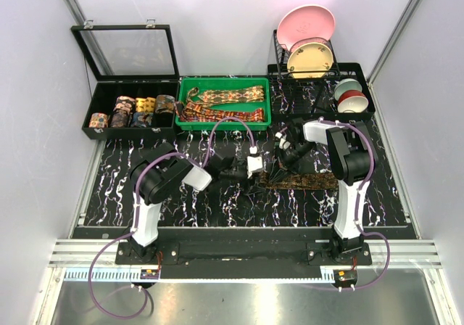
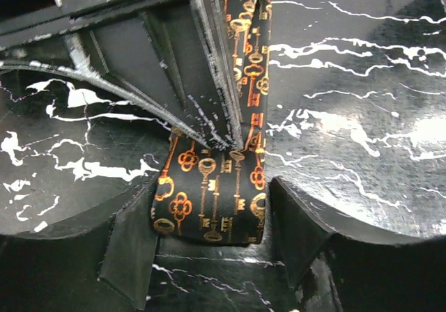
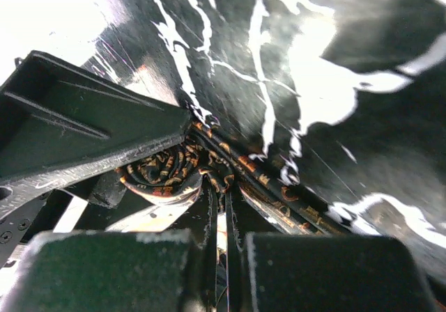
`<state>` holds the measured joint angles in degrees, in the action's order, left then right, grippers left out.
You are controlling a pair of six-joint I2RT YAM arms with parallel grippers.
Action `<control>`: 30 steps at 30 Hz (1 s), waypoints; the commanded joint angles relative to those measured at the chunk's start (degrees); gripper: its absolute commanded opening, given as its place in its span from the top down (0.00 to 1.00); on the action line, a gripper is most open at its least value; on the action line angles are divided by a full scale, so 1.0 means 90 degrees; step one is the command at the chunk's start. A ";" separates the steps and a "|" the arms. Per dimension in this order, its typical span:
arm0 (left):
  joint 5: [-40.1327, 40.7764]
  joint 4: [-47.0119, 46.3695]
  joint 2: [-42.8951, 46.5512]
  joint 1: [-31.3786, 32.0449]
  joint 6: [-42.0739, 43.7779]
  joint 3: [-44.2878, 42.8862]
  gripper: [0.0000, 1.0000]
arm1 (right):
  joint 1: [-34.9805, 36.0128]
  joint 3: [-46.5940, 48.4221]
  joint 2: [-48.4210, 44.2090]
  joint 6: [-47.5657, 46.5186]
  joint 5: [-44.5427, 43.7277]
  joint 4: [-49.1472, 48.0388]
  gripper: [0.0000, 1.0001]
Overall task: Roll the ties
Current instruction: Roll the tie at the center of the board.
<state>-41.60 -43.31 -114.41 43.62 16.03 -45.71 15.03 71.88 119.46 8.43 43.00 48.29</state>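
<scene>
One of the ties (image 1: pixel 304 183), black with gold and orange keys, lies flat across the marbled table (image 1: pixel 181 194) in front of the right arm. Its left end is folded into a small roll (image 2: pixel 209 204). My left gripper (image 2: pixel 210 211) stands open astride that roll, one finger (image 2: pixel 129 253) at each side. In the top view the left gripper (image 1: pixel 254 171) faces the right gripper (image 1: pixel 280 165) across the roll. My right gripper (image 3: pixel 226 190) is shut, its tips pinching the curled cloth of the tie (image 3: pixel 164 169). Its black body (image 2: pixel 160 68) covers part of the strip.
At the back left, an open-lidded black box (image 1: pixel 98 93) holds several rolled ties (image 1: pixel 134 111). A green tray (image 1: pixel 223 80) next to it holds loose ties (image 1: pixel 225 96). A black rack (image 1: pixel 279 49) with plates (image 1: pixel 306 26) and bowls (image 1: pixel 351 96) stands at the back right.
</scene>
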 commanded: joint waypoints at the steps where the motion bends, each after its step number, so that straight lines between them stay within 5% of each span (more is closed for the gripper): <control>1: 0.0141 -0.0861 0.0075 0.0007 -0.0229 0.0304 0.33 | 0.0196 -0.0027 0.0457 -0.0155 -0.1555 -0.0473 1.00; 8: -0.0094 -0.1408 0.0066 0.0085 -0.0307 0.0246 0.45 | 0.0225 -0.0027 0.0555 -0.0165 -0.1663 -0.0464 1.00; 24: -0.0085 -0.1770 -0.0442 0.0271 -0.0863 -0.0037 0.53 | 0.0274 -0.0057 0.0594 -0.0126 -0.1585 -0.0542 1.00; 30: -0.0113 -0.1032 -0.0511 0.0330 -0.0650 -0.0282 0.71 | 0.0293 -0.0037 0.0584 -0.0106 -0.1517 -0.0561 1.00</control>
<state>-41.93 -54.98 -117.60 44.56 8.93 -45.01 16.03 72.90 120.20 7.70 41.69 49.25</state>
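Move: The roll at the end of the tie stands about 2 cm to the right of the left hand and a centimetre lower, between that hand's half-open, right-pointing fingers; from the right hand the same roll is some 2 cm to the left, at about its height. The unrolled strip runs on rightward, its middle roughly 10 cm right of the left hand and 2 cm below. The green tray lies some 23 cm ahead of the left hand and 11 cm to its left. The left hand, its fingers on either side of the roll, first rises about 1 cm, then eases some 1.5 cm to the right, farther over the roll, rolling only about 5 degrees while its fingers close by roughly a third and squeeze the roll's two side edges between them. Against this the right hand stays where it is at the roll's right side, shut and still pinching the tie's fabric, so the roll is held there while the left fingers come in around it. ##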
